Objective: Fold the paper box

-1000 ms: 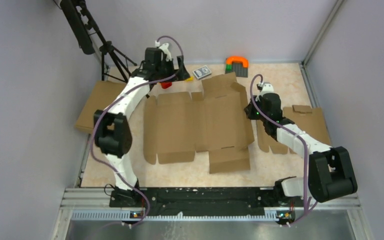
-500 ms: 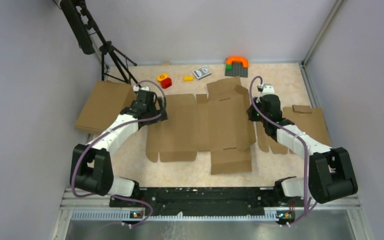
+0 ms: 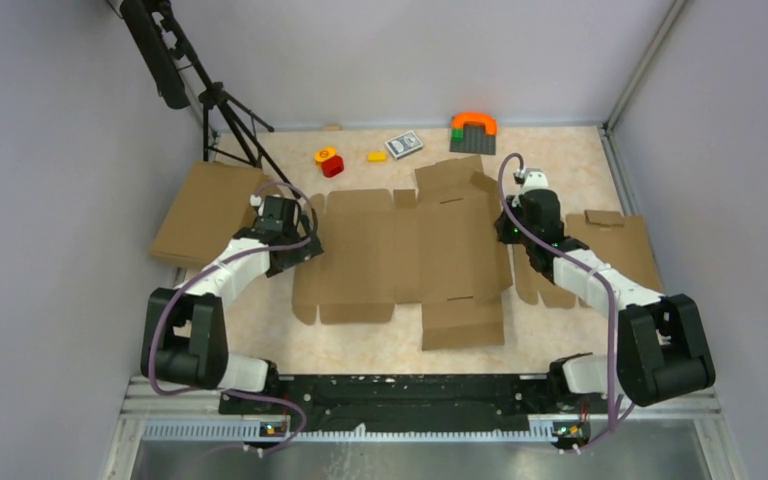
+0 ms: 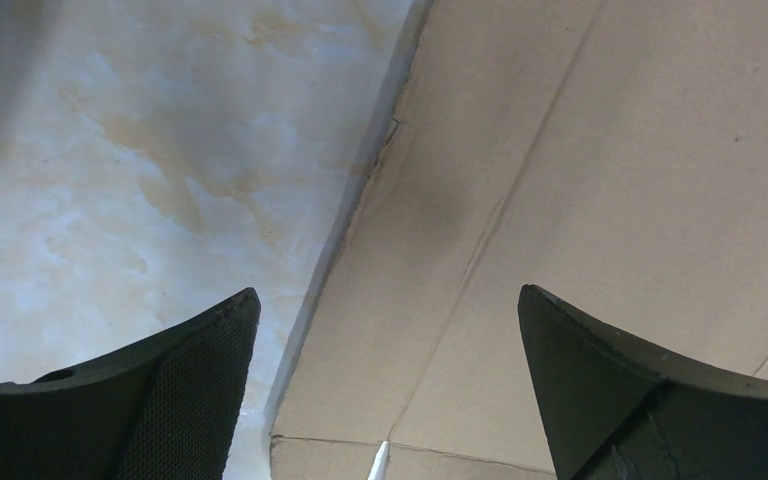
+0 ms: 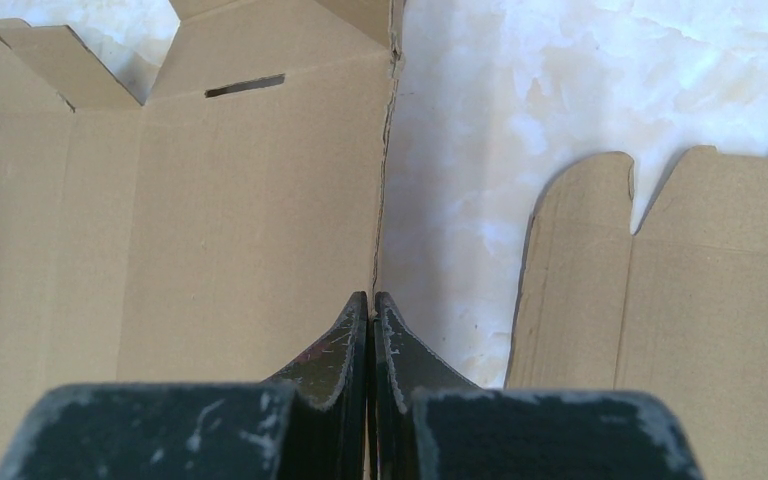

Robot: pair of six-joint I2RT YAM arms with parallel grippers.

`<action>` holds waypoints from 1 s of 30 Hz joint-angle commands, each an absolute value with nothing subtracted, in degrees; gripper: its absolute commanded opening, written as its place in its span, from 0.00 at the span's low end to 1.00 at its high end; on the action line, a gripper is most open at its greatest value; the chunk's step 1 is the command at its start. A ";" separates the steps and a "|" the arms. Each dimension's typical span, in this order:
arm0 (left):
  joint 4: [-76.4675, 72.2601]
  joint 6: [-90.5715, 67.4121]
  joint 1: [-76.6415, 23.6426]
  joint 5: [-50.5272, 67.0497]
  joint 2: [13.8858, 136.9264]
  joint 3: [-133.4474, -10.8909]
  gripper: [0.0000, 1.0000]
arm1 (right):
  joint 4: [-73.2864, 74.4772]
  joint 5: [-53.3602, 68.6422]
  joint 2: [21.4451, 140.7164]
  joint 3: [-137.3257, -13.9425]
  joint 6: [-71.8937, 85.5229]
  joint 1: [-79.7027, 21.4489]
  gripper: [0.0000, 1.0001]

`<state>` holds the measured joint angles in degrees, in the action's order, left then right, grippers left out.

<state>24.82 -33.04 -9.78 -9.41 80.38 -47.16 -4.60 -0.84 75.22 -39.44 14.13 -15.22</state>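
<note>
The paper box [image 3: 410, 250] lies as a flat brown die-cut sheet in the middle of the table, flaps spread out. My left gripper [image 3: 298, 250] hangs open over its left edge. In the left wrist view one finger [image 4: 175, 390] is above the marble table and the other is above the cardboard [image 4: 600, 150]. My right gripper [image 3: 513, 228] is at the sheet's right edge. In the right wrist view its fingertips [image 5: 356, 325] are pressed together, and the upturned edge of the paper box [image 5: 240, 200] runs straight in between them.
A smaller notched cardboard blank [image 3: 615, 250] lies right of the right gripper. A closed brown cardboard box [image 3: 200, 210] rests at the left by a tripod [image 3: 215, 100]. Along the back are a red and yellow toy [image 3: 328, 160], a yellow block [image 3: 376, 156], a card deck [image 3: 403, 145] and an orange arch [image 3: 473, 124].
My left arm swung from the far back of the table down to the sheet's left edge, still open. The sheet shifted slightly. The right arm stayed put.
</note>
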 commanded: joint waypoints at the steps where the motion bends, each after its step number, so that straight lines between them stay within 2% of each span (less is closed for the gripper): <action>1: 21.69 -34.44 -7.99 -3.95 81.54 -45.36 0.99 | -6.11 -0.32 75.79 -41.99 13.61 -15.78 0.00; 9: 19.66 -35.58 -5.77 2.13 85.40 -44.03 0.98 | -5.50 -0.26 76.93 -42.66 14.14 -15.75 0.00; 12: 17.70 -36.32 -4.67 6.81 85.86 -42.65 0.94 | -5.00 -0.26 77.53 -43.09 14.26 -15.73 0.00; 14: 15.60 -36.83 -3.74 10.18 85.78 -41.15 0.89 | -4.77 -0.31 77.96 -43.30 14.39 -15.77 0.00; 19: 11.76 -37.72 -3.21 18.03 85.30 -39.03 0.67 | -3.78 -0.29 79.35 -44.13 14.70 -15.73 0.00; 26: 3.85 -40.44 -2.61 28.01 86.08 -36.53 0.44 | -0.57 -0.85 81.93 -46.16 14.79 -15.81 0.00; 30: 3.29 -39.97 -2.33 28.98 85.57 -36.46 0.32 | 2.81 -3.53 83.72 -47.98 14.94 -15.73 0.00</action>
<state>6.70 -39.11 -2.46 23.66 85.45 -36.93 -0.08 -2.90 82.21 -44.38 14.37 -15.22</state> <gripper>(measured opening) 0.366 0.008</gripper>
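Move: The paper box's left edge lies almost below the open left hand, about 1 cm left and 4 cm down. Some 20 cm left and 10 cm ahead of the hand is the brown carton; the red block lies about 20 cm ahead and 7 cm right, 3 cm lower. From the right hand, already pinching the box's right edge, that left edge is roughly 44 cm left, 6 cm back and 8 cm lower. Dipping 3 cm, the left hand rolls and slides 6 cm right, half-closing around the box's left edge. ##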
